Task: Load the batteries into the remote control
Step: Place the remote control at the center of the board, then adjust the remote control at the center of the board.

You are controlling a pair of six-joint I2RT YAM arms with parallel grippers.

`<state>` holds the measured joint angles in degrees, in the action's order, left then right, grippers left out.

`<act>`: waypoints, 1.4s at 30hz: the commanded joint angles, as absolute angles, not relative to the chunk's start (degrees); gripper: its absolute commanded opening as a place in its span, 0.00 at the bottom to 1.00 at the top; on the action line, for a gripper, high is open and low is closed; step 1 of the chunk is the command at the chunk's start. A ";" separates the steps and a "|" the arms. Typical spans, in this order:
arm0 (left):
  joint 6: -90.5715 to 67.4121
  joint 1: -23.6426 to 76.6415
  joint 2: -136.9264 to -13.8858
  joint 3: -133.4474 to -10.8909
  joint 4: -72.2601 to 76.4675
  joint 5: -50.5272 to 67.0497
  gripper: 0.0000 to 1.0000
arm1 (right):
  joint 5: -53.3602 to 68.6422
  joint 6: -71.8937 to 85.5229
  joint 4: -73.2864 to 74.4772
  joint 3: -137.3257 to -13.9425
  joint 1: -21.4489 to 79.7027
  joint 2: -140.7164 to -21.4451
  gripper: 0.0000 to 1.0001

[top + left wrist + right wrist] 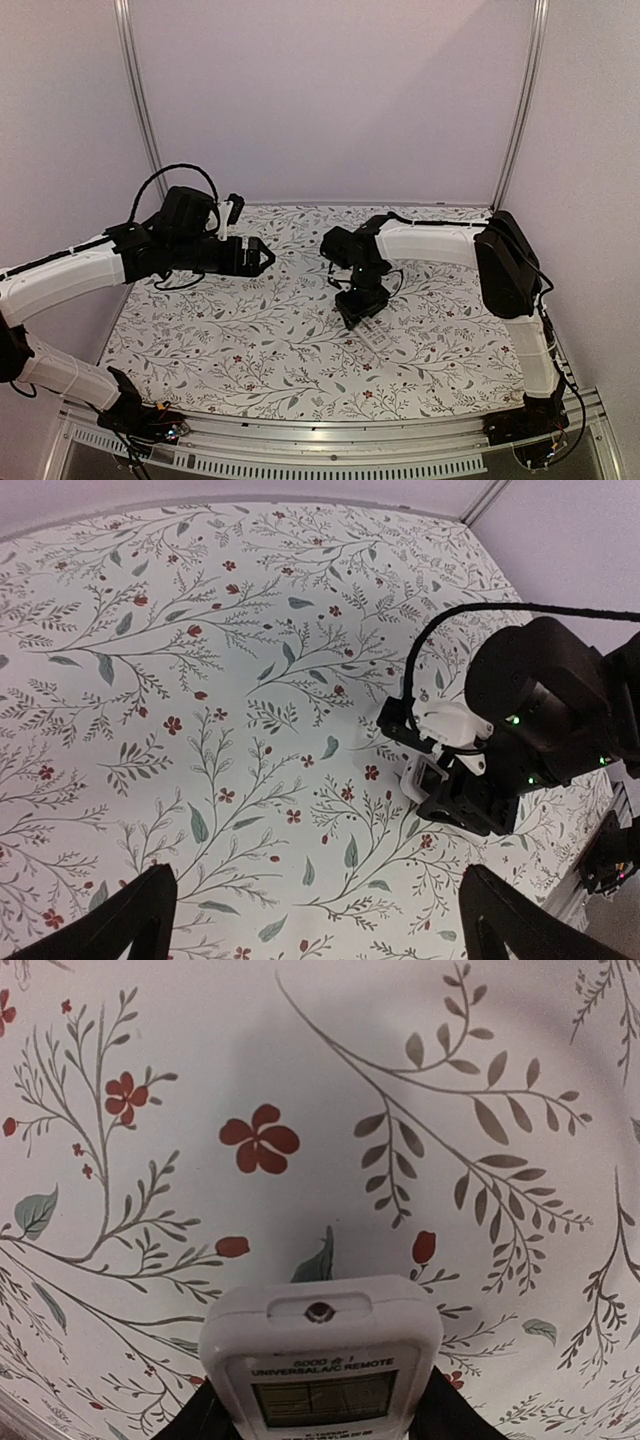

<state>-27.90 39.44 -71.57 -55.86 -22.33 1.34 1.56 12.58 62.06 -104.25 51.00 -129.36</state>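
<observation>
The remote control is a white bar with a small display, and my right gripper is shut on its sides. Its display faces the wrist camera and its top end hangs just above the floral table. From above, the right gripper points down at mid-table, with the remote's pale end showing under it. In the left wrist view the remote pokes out of the right gripper. My left gripper hovers to the left, open and holding nothing. The batteries are out of view.
The floral tablecloth covers the whole work surface. White walls with metal posts close it in at the back and sides. A metal rail runs along the near edge between the arm bases.
</observation>
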 commanded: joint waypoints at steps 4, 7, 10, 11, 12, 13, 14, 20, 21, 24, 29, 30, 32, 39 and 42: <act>-27.77 38.67 -70.74 -55.28 -23.73 0.61 1.00 | 3.42 12.63 61.69 -105.52 51.46 -131.68 0.60; -27.69 38.67 -70.67 -55.29 -23.68 0.73 1.00 | 4.99 12.95 60.68 -105.01 51.43 -130.59 0.69; -27.56 38.67 -70.83 -55.43 -23.72 1.02 1.00 | 6.12 12.92 59.40 -104.10 51.37 -127.98 0.72; -27.38 38.67 -70.88 -55.60 -23.79 1.47 1.00 | 6.52 12.97 58.56 -103.48 51.15 -126.37 0.72; -27.22 38.67 -70.87 -55.75 -23.73 2.02 1.00 | 6.92 13.07 57.53 -102.57 50.82 -125.28 0.72; -26.84 38.67 -70.95 -55.92 -23.77 2.57 1.00 | 7.28 13.29 56.39 -101.13 50.23 -123.64 0.72; -26.57 38.69 -70.94 -56.17 -24.07 2.66 0.99 | 7.30 13.43 55.20 -99.57 49.48 -122.34 0.71; -24.78 38.84 -70.59 -56.56 -25.19 2.97 1.00 | 2.47 12.79 50.49 -86.50 43.78 -111.64 0.70; -24.63 38.85 -70.52 -56.60 -25.42 2.93 1.00 | 0.84 12.34 50.37 -84.76 43.31 -110.64 0.70; -24.35 38.94 -70.72 -56.73 -26.12 2.53 1.00 | -6.34 10.58 50.33 -80.89 42.66 -108.26 0.70; -24.52 39.09 -71.22 -56.94 -27.01 2.02 1.00 | -10.33 9.76 49.14 -77.21 42.63 -107.96 0.70; -24.60 39.11 -71.31 -57.03 -27.11 2.02 1.00 | -10.71 9.80 48.87 -76.87 42.64 -108.08 0.70; -24.68 39.19 -71.33 -57.32 -27.42 1.98 0.99 | -10.98 9.76 48.30 -76.29 42.77 -108.35 0.70; -24.89 39.29 -71.32 -57.67 -27.94 1.03 1.00 | -8.68 8.74 47.33 -75.76 44.20 -111.27 0.70; -25.41 39.29 -71.20 -57.49 -28.07 0.56 1.00 | -7.66 8.60 47.30 -75.85 45.72 -112.87 0.70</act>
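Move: The remote control is still gripped near its display end by the right fingers, down at the board. Its middle is about 3 cm back and 3 cm to the right of that hand, and about 1 cm lower. The spot for it is right under it, with bare board around. From the raised left hand, the remote's middle is roughly 21 cm to the right, 3 cm back and 19 cm below. Open the right fingers to let go of the remote control at the board. Then swing the right gripper about 11 cm to the right, away from the remote, rising some 4 cm on the way and sinking most of that again beside it. Let the fingertips tip forward about 10 degrees and keep them open. ##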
